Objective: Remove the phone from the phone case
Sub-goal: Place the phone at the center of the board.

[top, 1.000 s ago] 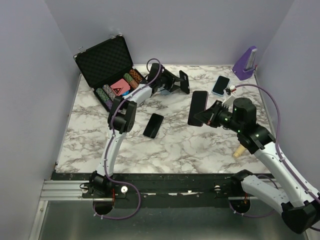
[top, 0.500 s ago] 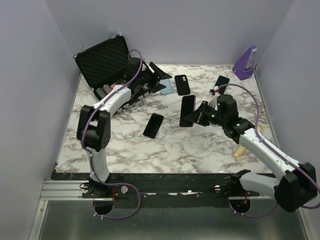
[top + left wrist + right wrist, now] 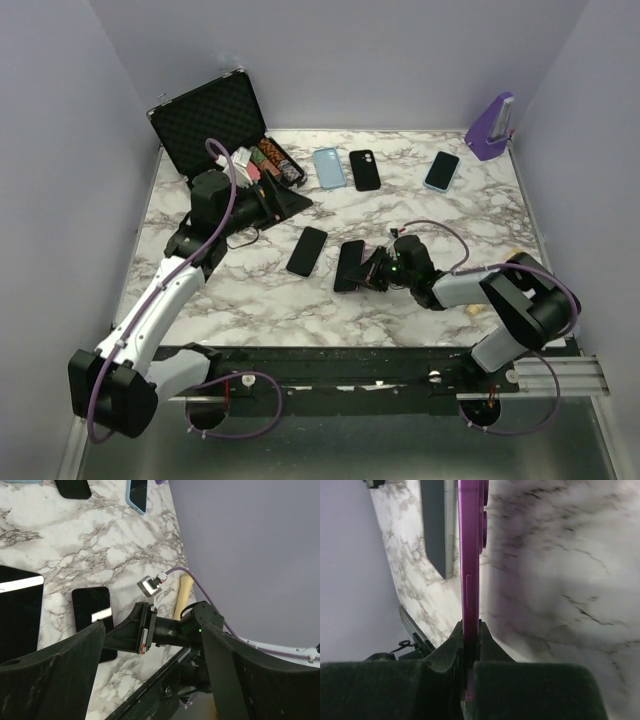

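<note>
The phone [image 3: 349, 265], purple-edged with a dark screen, sits low over the near-middle of the table with my right gripper [image 3: 373, 272] shut on its end. In the right wrist view the phone [image 3: 470, 565] stands edge-on, pinched by that gripper [image 3: 470, 630]; whether its far end touches the marble I cannot tell. The empty black phone case [image 3: 365, 170] lies flat at the far middle. My left gripper [image 3: 295, 200] hovers open and empty at the left, beside the chip case. From the left wrist, its gripper [image 3: 152, 645] frames the right gripper and the phone [image 3: 92, 617].
An open black box of poker chips [image 3: 215, 125] stands far left. A light blue case [image 3: 328, 168], a blue-cased phone [image 3: 441, 171] and a bare black phone [image 3: 307, 250] lie on the marble. A purple object [image 3: 492, 125] stands far right. A wooden stick [image 3: 181, 595] lies near the right arm.
My left gripper let go of the black case, opened wide and drew back to the left. My right gripper carried the phone down and toward the near middle of the table.
</note>
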Controlling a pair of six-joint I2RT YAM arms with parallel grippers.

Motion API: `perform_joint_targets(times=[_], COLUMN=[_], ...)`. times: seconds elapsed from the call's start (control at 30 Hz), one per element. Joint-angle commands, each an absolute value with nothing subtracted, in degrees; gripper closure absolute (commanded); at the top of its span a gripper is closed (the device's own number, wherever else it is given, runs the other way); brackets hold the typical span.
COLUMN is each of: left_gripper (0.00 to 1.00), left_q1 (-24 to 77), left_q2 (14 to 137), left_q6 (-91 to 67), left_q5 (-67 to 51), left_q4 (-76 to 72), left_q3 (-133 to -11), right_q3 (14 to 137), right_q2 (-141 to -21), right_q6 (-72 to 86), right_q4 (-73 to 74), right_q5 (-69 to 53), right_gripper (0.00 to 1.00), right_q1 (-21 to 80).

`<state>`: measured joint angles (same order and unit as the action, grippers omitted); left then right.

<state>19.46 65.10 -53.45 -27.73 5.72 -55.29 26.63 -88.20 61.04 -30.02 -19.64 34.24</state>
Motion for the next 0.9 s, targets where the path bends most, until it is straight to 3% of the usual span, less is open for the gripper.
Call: perform_joint_targets(times=[0.0,0.17,0.5,0.7,0.87], left_gripper=[0.14,0.14,0.14,0.14,0.14], left_q1=[19.60,19.86,20.92,21.01,21.09], left_q2=[57.49,54.32,53.70,52.12,52.12], left_q6=[-48.16,-48.34,-48.69,-48.78,-48.60], left_q5=[-25.84,-25.31,-26.19,-26.28,-27.24], left_q4=[8.53,8.71,7.73,7.82,7.38], left_q3=[-50.63,-49.22,-50.80,-50.10,-50.45], right_q3=[22.77,22.58,27.86,25.58,31.01], right_q2=[-92.63,-96.76,-105.91,-100.91,-95.28], right_q6=[68.90,71.45,73.48,71.20,60.67], right_q4=[-51.75,-55.28,-57.57,-50.03,-26.53], right_q5=[-15.47,-14.94,-15.20,-11.70,-6.78], right_gripper=[0.99,0.86,0.74,0.38,0.17], right_q1=[34.98,35.42,38.40,38.93,38.76])
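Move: The spot on the board where the purple-edged phone is to lie is about 5 cm left of the right hand, 3 cm forward and 4 cm below it. The other phone, lying flat, is some 14 cm left and 7 cm ahead, at the same level; the black phone case lies about 35 cm ahead and 3 cm to the right. From the left hand the spot is roughly 8 cm right, 5 cm back and 26 cm down. The purple-edged phone, still pinched by its long edge, is brought down by the right hand, sinking 2 to 3 cm, then carried left about 4 cm towards the other phone while the fingers begin to part. They then spread wide to let go, the hand lifting some 2 cm. The empty, open left hand draws back about 4.5 cm. ##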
